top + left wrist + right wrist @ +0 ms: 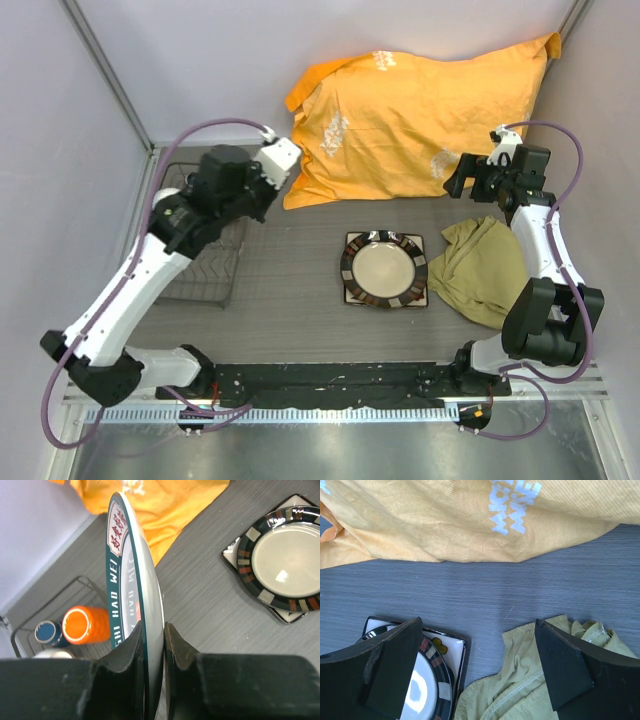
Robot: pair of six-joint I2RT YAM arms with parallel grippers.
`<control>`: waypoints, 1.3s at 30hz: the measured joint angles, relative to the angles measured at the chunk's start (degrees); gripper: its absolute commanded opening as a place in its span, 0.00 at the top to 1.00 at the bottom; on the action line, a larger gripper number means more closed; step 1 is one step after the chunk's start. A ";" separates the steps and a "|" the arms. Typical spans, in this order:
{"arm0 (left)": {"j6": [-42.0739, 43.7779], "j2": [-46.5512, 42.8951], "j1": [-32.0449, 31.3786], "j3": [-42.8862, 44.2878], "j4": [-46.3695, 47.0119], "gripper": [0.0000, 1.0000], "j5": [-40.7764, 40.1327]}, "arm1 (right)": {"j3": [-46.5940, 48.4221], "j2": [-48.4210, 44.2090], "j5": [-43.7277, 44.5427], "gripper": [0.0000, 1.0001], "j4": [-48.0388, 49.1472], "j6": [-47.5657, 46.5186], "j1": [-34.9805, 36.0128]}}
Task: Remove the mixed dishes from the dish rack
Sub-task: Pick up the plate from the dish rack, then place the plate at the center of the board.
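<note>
My left gripper [154, 645] is shut on the edge of a white plate with a dark green lettered rim [131, 570], held on edge above the dish rack [205, 285]. In the rack below it stand the orange mug [87, 625], the small dark blue cup [48, 632] and a bit of the white bowl [52, 653]. The round dark-rimmed plate [383, 268] lies on the square flowered plate [417, 243] mid-table. My right gripper [477, 665] is open and empty, above the table between those plates and an olive cloth.
A big orange cloth [420, 110] lies along the back of the table. A crumpled olive cloth [480, 268] lies right of the stacked plates. Grey walls close in the left, back and right sides.
</note>
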 measured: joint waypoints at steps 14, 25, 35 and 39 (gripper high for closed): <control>14.16 12.74 -28.76 -8.70 23.34 1.00 -29.14 | 0.00 0.37 1.29 0.00 0.00 -0.37 -0.02; 25.70 26.62 -39.23 -16.55 40.44 1.00 -34.75 | 0.00 0.46 2.86 0.00 0.13 -0.33 -0.94; 33.46 38.34 -42.88 -18.25 54.80 1.00 -37.55 | 0.00 0.48 3.10 0.00 0.13 -0.35 -1.05; 34.40 41.51 -43.28 -18.64 57.35 1.00 -37.73 | 0.00 0.48 3.08 0.00 0.13 -0.35 -1.05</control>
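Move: The white plate with the green rim is already in the left fingers. The dark-rimmed plate it is carried to lies roughly 25 cm to this hand's right, about level with it and some 32 cm below, directly on the square flowered plate. The green cloth is 23 cm farther right, also level. The orange cup in the rack is about 11 cm ahead, 11 cm left. From the right hand the dark-rimmed plate lies 13 cm back, 17 cm left. The green-rimmed plate, kept pinched by its edge, is swept by the left hand about 27 cm to the right to come over the dark-rimmed plate; the path soon bends down as well, some 23 cm in all, and draws back slightly. Meanwhile the hand rolls roughly 55 degrees about its pointing line, left side rising, turning the plate's face upward. ##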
